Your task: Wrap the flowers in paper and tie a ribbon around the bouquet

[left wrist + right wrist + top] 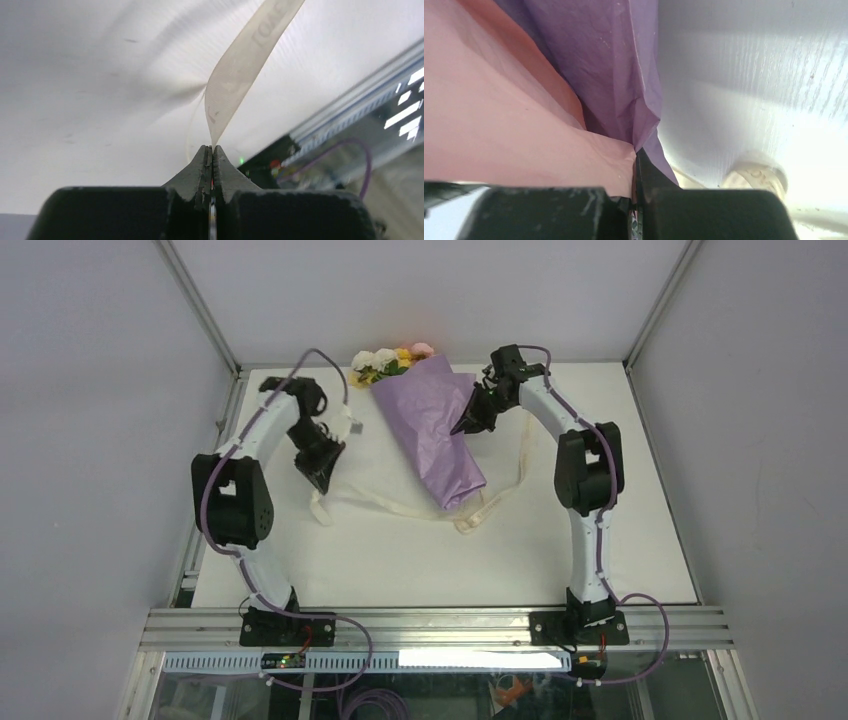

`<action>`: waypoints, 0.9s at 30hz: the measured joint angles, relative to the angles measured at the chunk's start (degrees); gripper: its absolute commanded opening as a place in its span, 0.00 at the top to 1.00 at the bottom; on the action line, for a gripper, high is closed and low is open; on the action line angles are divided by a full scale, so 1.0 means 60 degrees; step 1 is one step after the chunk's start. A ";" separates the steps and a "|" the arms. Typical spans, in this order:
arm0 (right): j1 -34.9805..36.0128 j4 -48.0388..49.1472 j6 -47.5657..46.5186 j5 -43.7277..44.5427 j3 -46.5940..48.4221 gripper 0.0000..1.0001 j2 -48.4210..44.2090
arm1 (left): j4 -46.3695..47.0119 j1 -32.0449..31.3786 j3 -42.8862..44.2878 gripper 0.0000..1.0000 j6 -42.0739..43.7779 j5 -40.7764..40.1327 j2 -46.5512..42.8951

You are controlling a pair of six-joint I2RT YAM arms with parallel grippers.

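The bouquet (437, 430) lies slanted on the white table (400, 560), a cone of lilac paper (614, 60) whose pale pink inner face (499, 115) shows in the right wrist view. The flowers (390, 360) stick out of its wide far end. My right gripper (466, 427) (636, 152) is shut on the paper's right edge. The cream ribbon (400, 508) runs under the cone's narrow end and loops up on the right (754, 172). My left gripper (322, 480) (212, 147) is shut on the ribbon's left end (240, 65), which hangs from the jaws.
An aluminium rail (430, 625) carrying both arm bases runs along the table's near edge and shows in the left wrist view (350, 115). Grey walls and metal frame posts (200, 305) close in the sides and back.
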 measured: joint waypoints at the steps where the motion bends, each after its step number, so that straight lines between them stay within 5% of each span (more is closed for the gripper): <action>1: 0.0000 -0.0022 0.0000 -0.0004 -0.0073 1.00 -0.0120 | 0.0051 0.0550 0.0576 1.00 -0.0255 0.0364 0.0029; 7: 0.0091 -0.0058 -0.0018 -0.0022 -0.0546 1.00 -0.0707 | 0.0510 0.1526 0.2674 1.00 -0.1126 0.0994 -0.0124; 15: 0.0780 0.0386 0.0266 -0.0015 -0.1909 1.00 -0.1563 | 0.1399 0.1625 0.2623 1.00 -0.2743 0.1027 0.0317; 27: 0.3384 0.3118 0.2368 0.0495 -0.3956 1.00 -0.1705 | 0.2007 0.1647 0.1290 1.00 -0.3472 0.1144 -0.0441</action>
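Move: Off to the left hand's right, by about 20 cm and 22 cm ahead, lies the middle of the wrapped bouquet; the flower heads are 38 cm ahead and 11 cm right. That hand holds one end of the ribbon. The right hand pinches the paper's right edge, the bouquet's middle 7 cm to its left and 3 cm ahead. The ribbon's bend lies some 19 cm back from the right hand, 3 cm right and 10 cm below, the flower heads 21 cm ahead and 16 cm left. Hauling the bouquet by its pinched paper edge, the right hand lifts a couple of centimetres, then sweeps back about 14 cm and left about 12 cm, sinking again, to bring the wrap over the ribbon. The left hand keeps its ribbon end, moves forward about 10 cm beside the bouquet while rising, turns some 30 degrees counter-clockwise, then eases slightly back and down. ##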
